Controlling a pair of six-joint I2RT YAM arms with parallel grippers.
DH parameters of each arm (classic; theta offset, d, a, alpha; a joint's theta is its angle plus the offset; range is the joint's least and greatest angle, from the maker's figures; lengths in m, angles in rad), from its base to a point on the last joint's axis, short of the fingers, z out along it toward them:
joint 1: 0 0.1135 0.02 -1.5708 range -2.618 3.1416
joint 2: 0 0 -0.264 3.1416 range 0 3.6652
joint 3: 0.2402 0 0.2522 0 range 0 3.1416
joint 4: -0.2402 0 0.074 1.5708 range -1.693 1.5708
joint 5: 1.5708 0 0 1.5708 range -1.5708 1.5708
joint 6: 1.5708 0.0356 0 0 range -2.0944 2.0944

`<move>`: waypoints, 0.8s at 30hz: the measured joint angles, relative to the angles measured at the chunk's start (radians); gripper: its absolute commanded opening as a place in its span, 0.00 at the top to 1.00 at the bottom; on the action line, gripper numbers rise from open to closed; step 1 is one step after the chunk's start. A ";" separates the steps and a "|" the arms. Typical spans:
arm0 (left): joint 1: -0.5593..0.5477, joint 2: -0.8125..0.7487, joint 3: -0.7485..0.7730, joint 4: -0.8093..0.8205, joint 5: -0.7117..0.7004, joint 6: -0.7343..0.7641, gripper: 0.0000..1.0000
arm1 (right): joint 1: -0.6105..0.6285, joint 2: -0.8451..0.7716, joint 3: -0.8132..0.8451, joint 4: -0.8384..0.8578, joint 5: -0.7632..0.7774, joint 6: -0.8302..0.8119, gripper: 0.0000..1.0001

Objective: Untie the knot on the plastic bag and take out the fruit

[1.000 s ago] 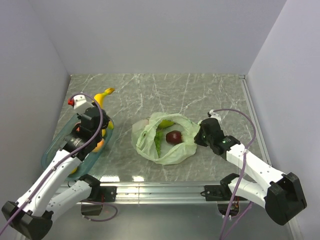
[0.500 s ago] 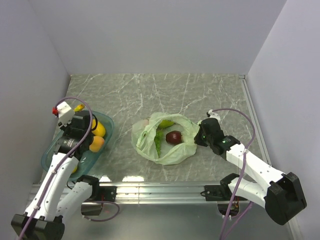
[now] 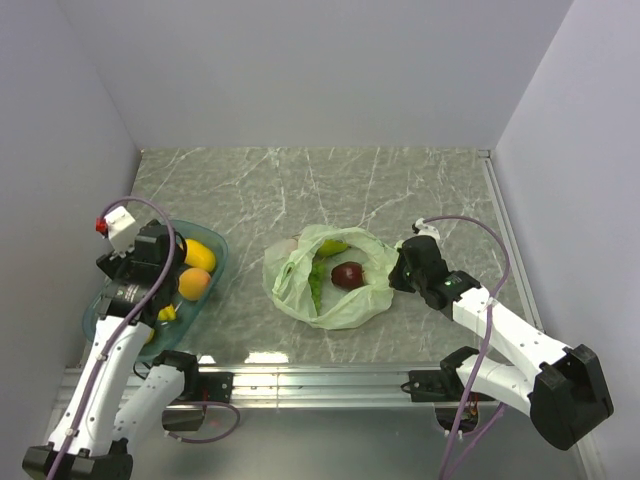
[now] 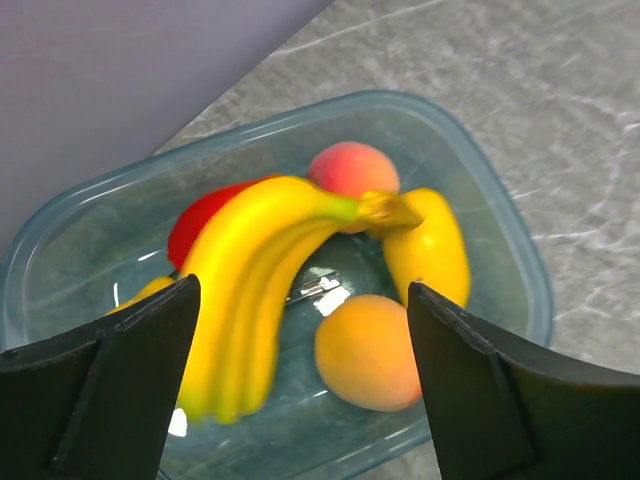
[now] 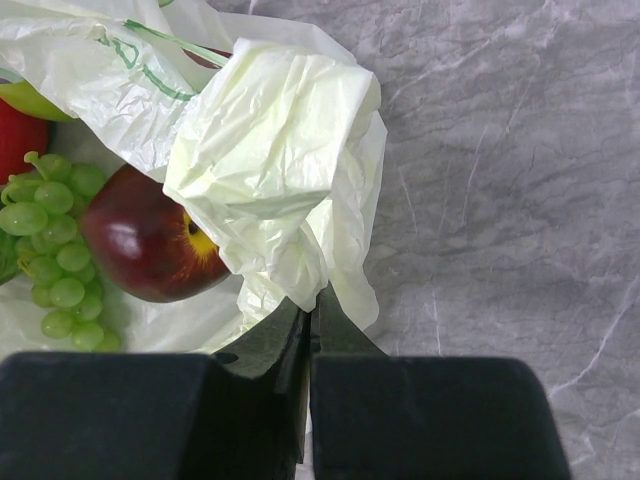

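The pale green plastic bag (image 3: pixel 340 303) lies open mid-table; no knot shows. A dark red apple (image 3: pixel 348 274) and green fruit lie in it. My right gripper (image 3: pixel 398 272) is shut on the bag's right edge; the right wrist view shows the film (image 5: pixel 270 150) pinched at the jaws (image 5: pixel 313 300), with the apple (image 5: pixel 145 245), green grapes (image 5: pixel 50 240) and a pear (image 5: pixel 25 98) beside it. My left gripper (image 4: pixel 303 300) is open above the teal tray (image 4: pixel 480 190), jaws wide and empty. The yellow bananas (image 4: pixel 250 270) lie in the tray, slightly blurred.
The tray (image 3: pixel 215 262) sits at the table's left near the wall, also holding a peach (image 4: pixel 352 170), an orange fruit (image 4: pixel 368 350), a yellow mango (image 4: pixel 430 255) and a red piece (image 4: pixel 200 220). White walls enclose left, back and right.
My left gripper carried the bananas left over the tray and let them go; it is now open with the bananas in the tray. The right arm and bag have not moved.
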 measured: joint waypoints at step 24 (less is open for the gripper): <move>-0.528 0.228 0.208 0.380 0.782 0.118 0.09 | -0.044 0.005 -0.047 0.004 -0.015 0.038 1.00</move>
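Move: The dark red fruit in the open bag lies about 41 cm to the left hand's right, some 4 cm farther out and 19 cm lower. Beside it in the bag, the green grapes sit about 7 cm to its left and 1 cm nearer, the long green fruit about 4 cm to its left and 6 cm beyond. From the right hand, pinching the bag's rim, the dark red fruit is roughly 10 cm left, 2 cm ahead and 6 cm below. The dark red fruit in the bag draws nearer to the left hand, which leaves the basket with its fingers already wide open and sweeps some 30 cm right, rising about 8 cm, towards the bag's left side. Its wrist turns about 70 degrees clockwise on the way. The right hand keeps its pinch on the bag's rim, easing slightly right and then down about 2 cm. ##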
